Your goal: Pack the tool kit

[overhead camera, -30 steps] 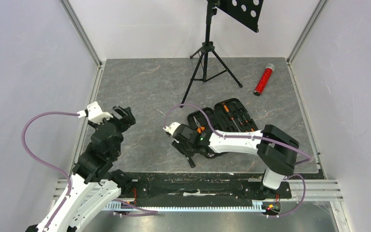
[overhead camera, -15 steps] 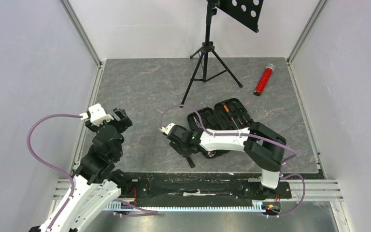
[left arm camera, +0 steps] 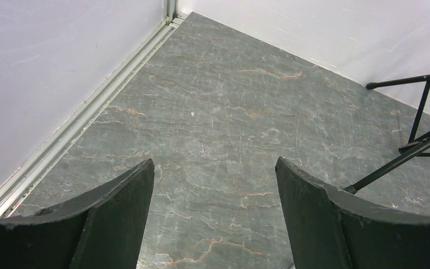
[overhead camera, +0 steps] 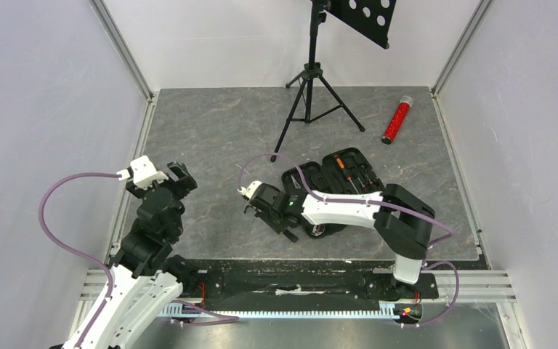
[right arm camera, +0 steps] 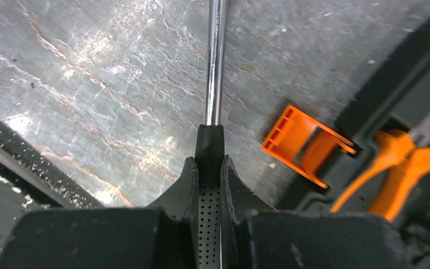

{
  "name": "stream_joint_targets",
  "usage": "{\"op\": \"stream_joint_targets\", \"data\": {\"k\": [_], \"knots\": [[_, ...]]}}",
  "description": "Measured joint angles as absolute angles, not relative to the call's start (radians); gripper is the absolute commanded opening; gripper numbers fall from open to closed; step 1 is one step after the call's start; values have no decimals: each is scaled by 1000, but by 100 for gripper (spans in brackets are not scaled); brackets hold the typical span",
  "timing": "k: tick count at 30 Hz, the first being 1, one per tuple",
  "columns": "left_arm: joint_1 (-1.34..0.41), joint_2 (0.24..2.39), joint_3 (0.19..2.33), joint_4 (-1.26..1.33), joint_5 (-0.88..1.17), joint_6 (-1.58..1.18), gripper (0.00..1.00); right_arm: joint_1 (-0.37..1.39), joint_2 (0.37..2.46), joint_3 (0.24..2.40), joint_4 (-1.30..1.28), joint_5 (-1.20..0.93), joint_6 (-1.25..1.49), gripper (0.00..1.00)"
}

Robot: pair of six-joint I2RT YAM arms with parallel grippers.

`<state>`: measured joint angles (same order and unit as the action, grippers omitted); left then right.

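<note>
The tool kit [overhead camera: 338, 178] lies open on the grey mat, with orange-and-black tools in its slots. In the right wrist view its black edge [right arm camera: 395, 84], orange latch [right arm camera: 299, 143] and orange plier handles [right arm camera: 403, 168] sit to the right. My right gripper [overhead camera: 285, 227] [right arm camera: 208, 162] is low over the mat just left of the case. It is shut on a tool with a black dotted grip [right arm camera: 209, 145] and a chrome shaft [right arm camera: 215, 61] pointing away from the wrist. My left gripper [overhead camera: 178, 174] [left arm camera: 214, 165] hangs open over bare mat at the left, holding nothing.
A black tripod stand [overhead camera: 309, 87] rises at the back centre, two legs [left arm camera: 403, 159] showing in the left wrist view. A red glittery tube [overhead camera: 397, 120] lies at the back right. White walls and aluminium rails bound the mat; a black strip [right arm camera: 11, 162] runs along its near edge.
The right gripper's jaws have closed onto the tool's black grip, and its arm has shifted slightly left. The left arm has drifted a little toward the left edge, still open.
</note>
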<state>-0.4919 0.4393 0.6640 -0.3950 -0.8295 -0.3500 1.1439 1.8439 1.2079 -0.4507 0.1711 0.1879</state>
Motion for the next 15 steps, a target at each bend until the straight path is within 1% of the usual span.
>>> {"op": "stream_joint_targets", "data": {"k": [8, 12, 15], "knots": [[-488, 438, 662, -395, -818, -350, 84, 1133, 1648, 1220, -511, 244, 145, 0], [-488, 438, 657, -395, -808, -350, 84, 1089, 1549, 1211, -511, 263, 135, 0], [-488, 438, 656, -395, -805, -350, 84, 1029, 1478, 1156, -503, 274, 130, 0]]}}
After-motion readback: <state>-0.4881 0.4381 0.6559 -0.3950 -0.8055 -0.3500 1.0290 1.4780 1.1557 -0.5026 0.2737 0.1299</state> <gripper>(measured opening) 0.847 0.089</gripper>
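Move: The right hand already grips the hammer's black handle, barely clear of the table. The near-left half of the open case, where the hammer would go, is centred about 6 cm ahead and 11 cm to the right, some 2 cm below. Its orange latch is only about 3 cm ahead and 4 cm right; the pliers lie 8 cm ahead, 7 cm right, and the tape measure 11 cm right, 2 cm back. From the left hand, that case half is roughly 38 cm right, 1 cm ahead and 26 cm below. With the hammer's handle still pinched between its closed fingers, the right hand lifts it steeply by about 12 cm, then levels off, swinging right and forward towards the open case, about 5 cm each way. The wrist tilts some 15 degrees on the way, the fingertips swinging outward and up, with a slight clockwise turn. ##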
